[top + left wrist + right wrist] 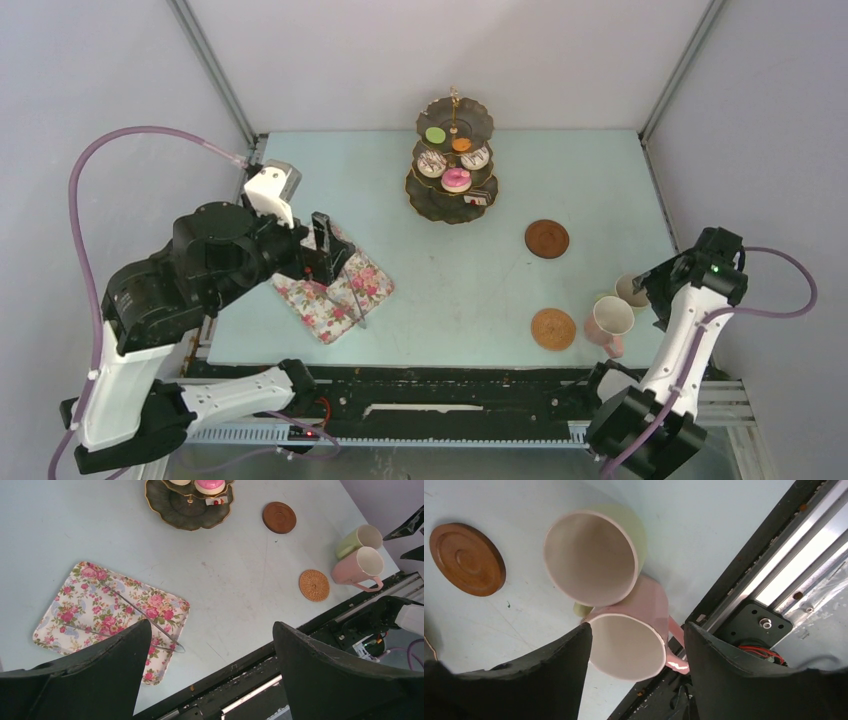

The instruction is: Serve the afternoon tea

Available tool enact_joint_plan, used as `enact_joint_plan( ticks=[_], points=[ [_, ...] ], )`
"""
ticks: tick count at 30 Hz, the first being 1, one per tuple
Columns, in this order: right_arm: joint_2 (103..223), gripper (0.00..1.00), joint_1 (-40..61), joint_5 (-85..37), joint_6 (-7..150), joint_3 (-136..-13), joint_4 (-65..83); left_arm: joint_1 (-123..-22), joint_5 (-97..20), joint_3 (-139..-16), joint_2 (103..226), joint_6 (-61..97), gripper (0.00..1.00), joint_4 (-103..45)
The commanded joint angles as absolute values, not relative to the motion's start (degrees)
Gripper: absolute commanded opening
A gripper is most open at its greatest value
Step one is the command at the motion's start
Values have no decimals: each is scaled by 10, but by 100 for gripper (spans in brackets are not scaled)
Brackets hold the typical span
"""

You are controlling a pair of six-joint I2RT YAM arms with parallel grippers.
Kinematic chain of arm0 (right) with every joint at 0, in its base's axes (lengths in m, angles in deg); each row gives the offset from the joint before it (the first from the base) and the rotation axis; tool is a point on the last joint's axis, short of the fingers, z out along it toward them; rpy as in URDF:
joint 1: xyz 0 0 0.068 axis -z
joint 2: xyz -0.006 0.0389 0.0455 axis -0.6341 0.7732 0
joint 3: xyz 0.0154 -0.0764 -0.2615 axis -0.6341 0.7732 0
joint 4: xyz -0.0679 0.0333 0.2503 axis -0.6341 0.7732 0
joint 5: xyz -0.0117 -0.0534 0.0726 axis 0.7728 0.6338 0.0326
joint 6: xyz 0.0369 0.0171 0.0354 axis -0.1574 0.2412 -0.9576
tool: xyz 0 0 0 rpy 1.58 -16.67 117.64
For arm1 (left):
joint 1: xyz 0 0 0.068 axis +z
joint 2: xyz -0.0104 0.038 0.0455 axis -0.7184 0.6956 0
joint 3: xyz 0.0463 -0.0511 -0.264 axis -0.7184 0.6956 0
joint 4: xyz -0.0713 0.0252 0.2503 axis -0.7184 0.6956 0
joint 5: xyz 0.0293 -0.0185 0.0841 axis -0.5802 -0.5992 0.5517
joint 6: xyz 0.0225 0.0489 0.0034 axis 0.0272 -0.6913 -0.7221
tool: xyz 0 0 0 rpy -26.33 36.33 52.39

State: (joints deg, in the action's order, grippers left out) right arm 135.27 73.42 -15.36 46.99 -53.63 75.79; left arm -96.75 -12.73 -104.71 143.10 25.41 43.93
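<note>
A pink cup (629, 647) stands beside a cream cup (594, 555) near the table's right front edge, the two touching. My right gripper (638, 627) is open, its fingers above the cups, by the cream one. A dark wooden coaster (547, 238) and a woven coaster (553, 328) lie left of the cups. Toy cakes sit on a tiered stand (455, 195) at the back. My left gripper (330, 250) hangs open and empty above the floral cloth (335, 290).
Long grey tongs (145, 620) lie on the floral cloth (100, 605). The black rail (744, 555) at the table's front edge runs just in front of the pink cup. The woven coaster (314, 585) lies close to the pink cup (360, 567).
</note>
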Motion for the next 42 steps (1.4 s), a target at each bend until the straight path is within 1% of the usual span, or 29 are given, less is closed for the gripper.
enact_joint_plan(
  ticks=[1, 4, 15, 17, 19, 22, 26, 29, 33, 37, 42],
  points=[
    [1387, 68, 746, -151, 461, -528, 708, -974, -102, -1061, 1423, 238, 98, 430],
    [1396, 65, 747, -147, 457, -510, 687, -974, -96, -1063, 1424, 237, 98, 431],
    [1441, 63, 751, -142, 457, -469, 639, -974, -88, -1071, 1430, 232, 98, 435],
    [1455, 61, 751, -143, 453, -469, 626, -974, -87, -1071, 1432, 231, 98, 434],
    [1467, 53, 751, -150, 451, -469, 610, -974, -86, -1073, 1432, 230, 98, 434],
    [1483, 38, 751, -160, 445, -470, 587, -974, -84, -1076, 1435, 230, 98, 435],
    [1495, 22, 751, -182, 445, -474, 573, -975, -82, -1076, 1436, 229, 98, 436],
    [1496, 11, 744, -187, 451, -487, 569, -974, -81, -1076, 1437, 228, 98, 436],
    [1501, 1, 726, -176, 462, -524, 572, -974, -80, -1076, 1438, 226, 98, 435],
    [1518, 0, 683, -158, 466, -583, 592, -974, -75, -1075, 1437, 225, 98, 434],
    [1563, 0, 581, -118, 469, -677, 614, -977, -69, -1075, 1437, 221, 98, 433]
  ],
)
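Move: The green mug stands close under the open right hand: its middle about 5 cm ahead, 2 cm left and 10 cm below. The pink mug nearly touches it, 1 cm back and 6 cm left of the hand; the brown coaster lies some 18 cm ahead and 19 cm left. From the left hand the green mug is roughly 5 cm ahead, 63 cm right and 35 cm below. The right hand sinks about 6 cm, pinches the green mug's right wall, then carries it forward and up. ##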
